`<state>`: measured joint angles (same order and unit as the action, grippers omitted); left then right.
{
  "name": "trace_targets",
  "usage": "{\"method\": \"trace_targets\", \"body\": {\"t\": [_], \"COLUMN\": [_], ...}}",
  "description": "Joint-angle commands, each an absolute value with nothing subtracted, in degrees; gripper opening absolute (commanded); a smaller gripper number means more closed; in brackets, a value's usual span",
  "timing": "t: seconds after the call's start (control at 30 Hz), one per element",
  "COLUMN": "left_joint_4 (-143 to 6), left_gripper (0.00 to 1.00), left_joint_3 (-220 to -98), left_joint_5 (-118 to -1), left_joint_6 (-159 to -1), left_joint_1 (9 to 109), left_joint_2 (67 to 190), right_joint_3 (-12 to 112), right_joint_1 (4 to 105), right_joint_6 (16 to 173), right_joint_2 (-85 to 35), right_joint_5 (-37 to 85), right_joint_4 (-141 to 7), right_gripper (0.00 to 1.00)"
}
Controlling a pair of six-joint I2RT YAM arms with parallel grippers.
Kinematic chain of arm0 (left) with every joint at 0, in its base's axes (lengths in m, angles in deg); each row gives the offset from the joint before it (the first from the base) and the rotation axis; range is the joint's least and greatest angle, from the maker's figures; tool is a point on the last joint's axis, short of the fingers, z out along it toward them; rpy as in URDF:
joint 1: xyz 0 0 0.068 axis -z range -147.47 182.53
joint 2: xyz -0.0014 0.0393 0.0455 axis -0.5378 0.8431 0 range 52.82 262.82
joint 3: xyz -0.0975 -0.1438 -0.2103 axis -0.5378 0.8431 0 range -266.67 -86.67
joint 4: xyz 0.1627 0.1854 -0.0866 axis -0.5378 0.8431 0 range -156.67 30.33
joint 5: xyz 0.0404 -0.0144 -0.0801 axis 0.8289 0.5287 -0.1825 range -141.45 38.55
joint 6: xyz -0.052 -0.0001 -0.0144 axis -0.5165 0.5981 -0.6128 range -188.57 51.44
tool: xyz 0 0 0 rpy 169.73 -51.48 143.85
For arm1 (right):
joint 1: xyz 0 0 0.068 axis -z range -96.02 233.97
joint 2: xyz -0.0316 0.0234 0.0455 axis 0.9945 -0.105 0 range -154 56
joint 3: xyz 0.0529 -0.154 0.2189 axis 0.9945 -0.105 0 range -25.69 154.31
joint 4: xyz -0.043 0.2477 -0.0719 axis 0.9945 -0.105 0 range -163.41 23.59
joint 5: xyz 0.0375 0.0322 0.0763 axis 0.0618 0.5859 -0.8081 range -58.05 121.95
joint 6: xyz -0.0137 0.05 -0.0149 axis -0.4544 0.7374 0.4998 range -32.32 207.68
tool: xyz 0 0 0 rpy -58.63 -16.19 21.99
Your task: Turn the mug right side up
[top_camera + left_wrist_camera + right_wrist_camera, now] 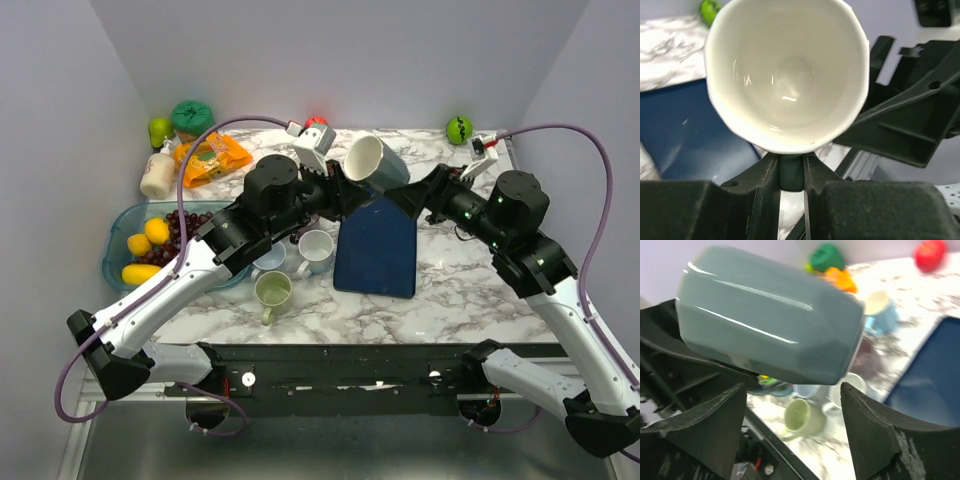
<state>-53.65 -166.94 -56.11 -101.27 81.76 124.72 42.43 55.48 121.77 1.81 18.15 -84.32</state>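
Note:
A grey-blue mug [378, 163] with a white inside hangs in the air above the blue mat [377, 247]. It is tilted on its side, mouth toward the back left. My left gripper [791, 172] is shut on the mug's handle, just below the white rim [787, 75]. In the right wrist view the mug's grey-blue wall [770, 315] fills the top. My right gripper [792, 390] stands open beneath it, fingers spread and apart from the mug. From above, the right gripper [415, 195] is at the mug's right.
On the marble top stand a white mug [317, 247], a light blue mug [270, 260] and a green mug [272, 291]. A teal fruit bin [112, 236] is at the left. An orange bag [210, 158], a bottle [158, 172] and a green ball [459, 128] lie at the back.

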Motion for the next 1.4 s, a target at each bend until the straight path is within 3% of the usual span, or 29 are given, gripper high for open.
{"method": "trace_targets", "body": {"t": [0.0, 0.37, 0.73, 1.37], "left_joint_4": [-47.0, -34.9, -34.6, -45.4], "left_gripper": [0.00, 0.00, 0.00, 0.00], "left_joint_3": [-170.6, -160.9, -147.8, -125.8], "left_joint_5": [-51.9, -39.2, -27.6, -21.0], "left_joint_6": [-96.8, -92.8, -99.7, -108.8], "left_joint_1": [82.0, 94.3, 102.8, 103.4], "left_joint_2": [121.6, 119.5, 117.7, 109.0], "right_joint_3": [41.1, 47.0, 45.0, 40.0], "right_joint_1": [55.4, 55.6, 55.6, 55.8], "right_joint_6": [119.2, 116.1, 118.6, 121.9], "right_joint_2": [5.2, 5.0, 3.6, 4.5], "right_joint_5": [30.8, 47.9, 47.2, 45.9], "right_joint_4": [-93.3, -105.9, -107.6, -108.9], "right_gripper": [0.82, 0.83, 0.83, 0.83]}}
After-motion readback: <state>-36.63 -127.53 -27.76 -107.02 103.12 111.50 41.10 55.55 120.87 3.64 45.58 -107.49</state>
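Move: The left hand already holds the grey-blue mug by its handle; the free spot for the mug lies about 8 cm back, 6 cm to its left and some 32 cm below. The green mug stands about 14 cm left of that spot, level with it; the white mug is roughly 3 cm left and 9 cm farther out. The tray's middle is some 3 cm ahead of the left hand, 5 cm to its right. From the right hand the spot is about 9 cm back, 13 cm left and 31 cm down. Keeping its pinch on the grey-blue mug's handle, the left hand lowers the mug nearly 30 cm towards the free spot beside the green mug, coming back first and then more to the left; its fingers tip from level to slanting downward, a turn of some 40 degrees. The empty right hand, fingers still open, swings right away from the mug and sinks, about 9 cm each. ##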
